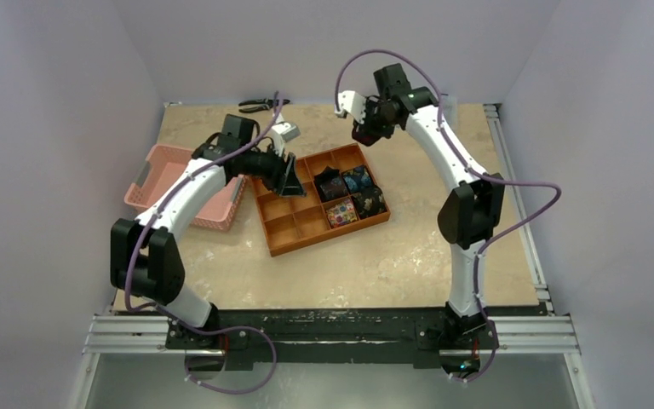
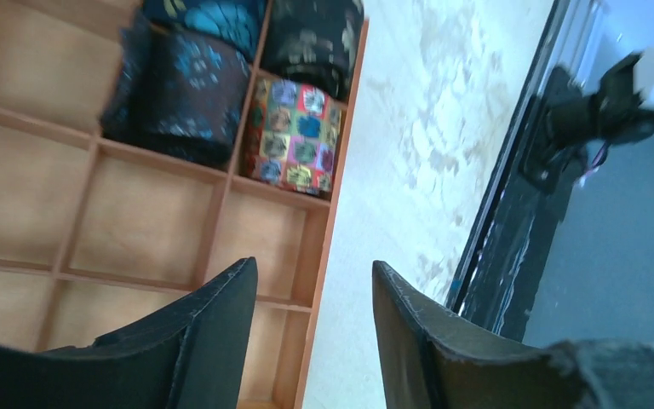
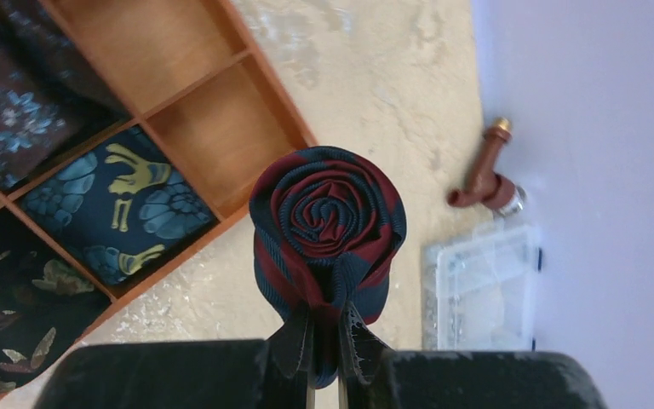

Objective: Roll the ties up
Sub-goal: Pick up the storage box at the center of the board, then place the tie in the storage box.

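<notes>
A navy tie with red stripes, rolled into a tight bundle [image 3: 328, 226], is pinched at its edge by my right gripper [image 3: 325, 328], which is shut on it. This gripper [image 1: 364, 132] hangs in the air just beyond the far right corner of the orange divider tray [image 1: 293, 227]. The tray's right-hand compartments hold several rolled ties: a dark one with blue flowers [image 2: 179, 94], a multicoloured one [image 2: 294, 132], a black patterned one [image 2: 315, 38] and a blue one [image 3: 119, 213]. My left gripper [image 2: 315, 281] is open and empty above the tray's left half [image 1: 289, 177].
A pink basket [image 1: 183, 187] stands left of the tray. Pliers [image 1: 260, 105] lie at the far edge. A clear plastic box [image 3: 481, 285] and a brown fitting [image 3: 485, 175] sit by the back wall. The tray's left compartments [image 2: 136, 221] hold nothing.
</notes>
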Available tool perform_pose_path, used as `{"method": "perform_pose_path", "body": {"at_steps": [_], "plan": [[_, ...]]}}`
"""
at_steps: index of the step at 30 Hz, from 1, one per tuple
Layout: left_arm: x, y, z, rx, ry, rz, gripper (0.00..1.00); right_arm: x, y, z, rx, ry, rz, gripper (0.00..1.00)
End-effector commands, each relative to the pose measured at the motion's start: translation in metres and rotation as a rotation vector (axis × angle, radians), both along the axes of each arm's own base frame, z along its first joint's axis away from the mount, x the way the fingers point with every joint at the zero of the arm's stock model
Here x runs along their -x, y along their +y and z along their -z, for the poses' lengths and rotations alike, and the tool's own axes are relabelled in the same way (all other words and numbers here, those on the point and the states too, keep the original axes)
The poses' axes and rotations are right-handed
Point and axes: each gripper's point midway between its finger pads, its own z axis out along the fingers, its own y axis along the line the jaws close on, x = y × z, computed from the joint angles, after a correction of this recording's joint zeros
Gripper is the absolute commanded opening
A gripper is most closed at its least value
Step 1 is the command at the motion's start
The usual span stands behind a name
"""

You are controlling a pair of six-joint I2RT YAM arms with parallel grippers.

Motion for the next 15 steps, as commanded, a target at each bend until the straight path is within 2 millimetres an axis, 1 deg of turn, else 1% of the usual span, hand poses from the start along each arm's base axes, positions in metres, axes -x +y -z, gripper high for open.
{"method": "perform_pose_path", "body": {"at_steps": [1,4,5,6,7,9,10,11,12,14,15], "plan": [[-0.019,0.008,-0.052,0.162,-0.047,-0.074,0.53,0.004,0.022,0.018,0.15,-0.058,-0.203,0.0],[-0.031,0.027,-0.059,0.181,-0.018,-0.184,0.55,0.01,0.034,0.033,0.224,-0.057,-0.28,0.0],[-0.036,0.035,-0.06,0.182,-0.013,-0.225,0.58,0.01,0.037,0.037,0.244,-0.055,-0.299,0.0],[-0.041,0.043,-0.061,0.181,-0.01,-0.264,0.71,0.01,0.041,0.042,0.262,-0.052,-0.315,0.0],[-0.044,0.05,-0.061,0.182,-0.005,-0.297,0.77,0.011,0.045,0.047,0.279,-0.049,-0.331,0.0],[-0.049,0.065,-0.063,0.192,0.007,-0.362,0.8,0.009,0.05,0.057,0.309,-0.039,-0.352,0.0],[-0.051,0.072,-0.063,0.195,0.012,-0.387,0.96,0.008,0.052,0.061,0.325,-0.037,-0.363,0.0],[-0.052,0.077,-0.065,0.198,0.012,-0.406,1.0,0.007,0.054,0.066,0.343,-0.034,-0.372,0.0],[-0.052,0.082,-0.066,0.203,0.014,-0.42,1.0,0.006,0.056,0.072,0.353,-0.031,-0.385,0.0],[-0.051,0.088,-0.067,0.21,0.017,-0.44,1.0,0.002,0.054,0.082,0.404,-0.035,-0.394,0.0],[-0.051,0.095,-0.068,0.217,0.015,-0.455,1.0,0.001,0.053,0.087,0.428,-0.034,-0.403,0.0]]}}
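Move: The rolled striped tie is already pinched in my right hand. Its place, the empty far-right corner compartment of the storage box, lies about 6 cm to the left, 3 cm back and 18 cm below. From that compartment, the blue deer-print tie sits some 6 cm nearer me and 2 cm right, and the dark floral tie 8 cm nearer and 4 cm left. From my left hand the compartment is roughly 9 cm ahead, 13 cm right and 15 cm down. I lower my right hand about 9 cm while carrying the roll some 6 cm left, in over the box's empty corner compartment, turning about 20 degrees counter-clockwise and keeping the pinch. My left hand, clear of the box, draws off left and a little forward and up, some 10 cm in all, swinging counter-clockwise as its half-open fingers spread fully. ##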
